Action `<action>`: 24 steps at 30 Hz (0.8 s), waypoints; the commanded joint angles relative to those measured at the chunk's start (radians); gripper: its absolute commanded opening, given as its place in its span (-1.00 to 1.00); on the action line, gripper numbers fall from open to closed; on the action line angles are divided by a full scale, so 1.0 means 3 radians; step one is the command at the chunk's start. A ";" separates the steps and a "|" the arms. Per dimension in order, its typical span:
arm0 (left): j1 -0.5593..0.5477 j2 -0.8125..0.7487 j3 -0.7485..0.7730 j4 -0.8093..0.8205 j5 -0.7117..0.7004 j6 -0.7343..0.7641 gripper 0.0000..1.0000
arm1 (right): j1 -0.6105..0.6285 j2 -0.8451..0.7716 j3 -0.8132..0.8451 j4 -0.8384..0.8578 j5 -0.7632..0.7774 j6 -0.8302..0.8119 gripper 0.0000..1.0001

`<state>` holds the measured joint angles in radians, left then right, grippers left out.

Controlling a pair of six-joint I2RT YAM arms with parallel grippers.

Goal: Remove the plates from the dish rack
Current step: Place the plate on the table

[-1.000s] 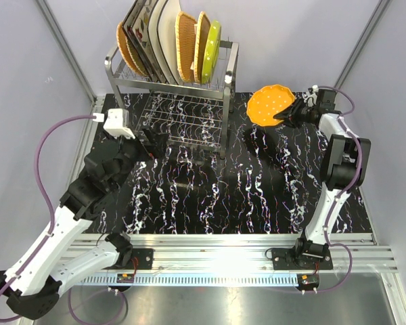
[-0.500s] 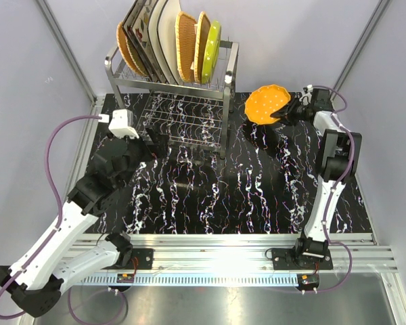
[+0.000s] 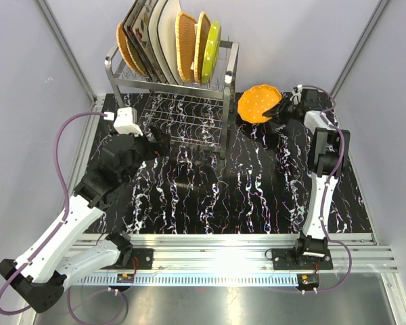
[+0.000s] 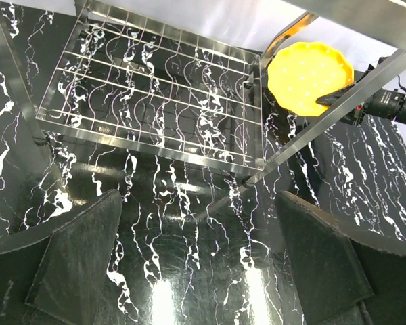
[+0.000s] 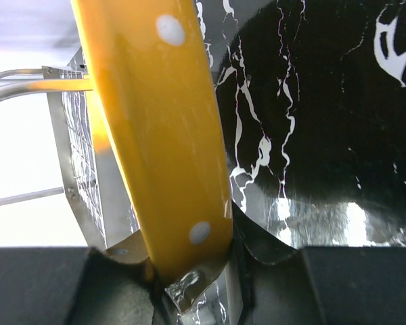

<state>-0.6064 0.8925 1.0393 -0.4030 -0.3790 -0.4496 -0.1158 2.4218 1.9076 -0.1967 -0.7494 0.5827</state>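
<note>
The dish rack (image 3: 168,84) stands at the back of the table, with several plates (image 3: 169,42) upright in its top tier: wicker, cream square and a green one (image 3: 212,42). An orange-yellow plate with white dots (image 3: 257,103) hangs tilted just right of the rack, and my right gripper (image 3: 282,108) is shut on its rim. The right wrist view shows that plate (image 5: 155,128) clamped edge-on in my right gripper (image 5: 189,264). My left gripper (image 4: 199,223) is open and holds nothing, raised in front of the rack's bare lower shelf (image 4: 149,88). The held plate (image 4: 310,68) shows behind the rack's leg.
The black marbled table (image 3: 210,196) stretches between the arms. A metal rail (image 3: 223,244) runs along its near edge. Slanted frame posts (image 3: 64,47) rise at the back corners, and grey walls close in on both sides.
My right gripper has carried the orange-yellow plate leftward and down, closer to the rack's right side. My left arm has dipped slightly.
</note>
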 commanded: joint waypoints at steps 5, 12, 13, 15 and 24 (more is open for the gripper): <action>0.0037 0.0022 0.0161 0.0055 -0.0076 -0.0102 0.98 | 0.0094 0.0016 0.0314 0.0543 -0.0146 0.0149 -1.00; 0.0037 -0.0050 0.0130 0.0040 -0.0107 -0.0199 0.98 | 0.0094 0.0083 0.0289 0.0517 -0.0100 0.0175 -0.98; 0.0037 -0.0060 0.0125 0.0040 -0.0107 -0.0209 0.98 | 0.0094 0.0083 0.0284 0.0517 -0.0094 0.0180 -0.95; 0.0037 -0.0070 0.0125 0.0050 -0.0102 -0.0219 0.98 | 0.0094 0.0088 0.0253 0.0512 -0.0089 0.0175 -0.87; 0.0042 -0.0050 0.0201 0.0101 -0.0010 -0.0275 0.98 | 0.0094 0.0047 0.0212 0.0369 -0.0033 0.0006 0.33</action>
<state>-0.6006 0.8856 1.0420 -0.4248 -0.3794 -0.5083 -0.0921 2.4859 1.9247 -0.1459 -0.7422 0.6220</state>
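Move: The right hand still holds the yellow plate by its near right rim, the plate's middle about 4 cm ahead and 6 cm left of the fingers at about their height. Its place on the table is about 4 cm ahead, 8 cm left and 4 cm below. The rack's near right foot stands roughly 14 cm back and 19 cm left of the hand; the lower shelf's middle is level and some 34 cm left. From the left hand, that place is about 34 cm ahead, 34 cm right and 28 cm below. Downward and a little to its left, the right hand lowers the held plate about 2.5 cm to the table just right of the rack, shifting some 1.5 cm towards the rack. It then stops, its wrist almost unturned, and the fingers open to roughly twice their gap, letting go of the rim while staying around it. ##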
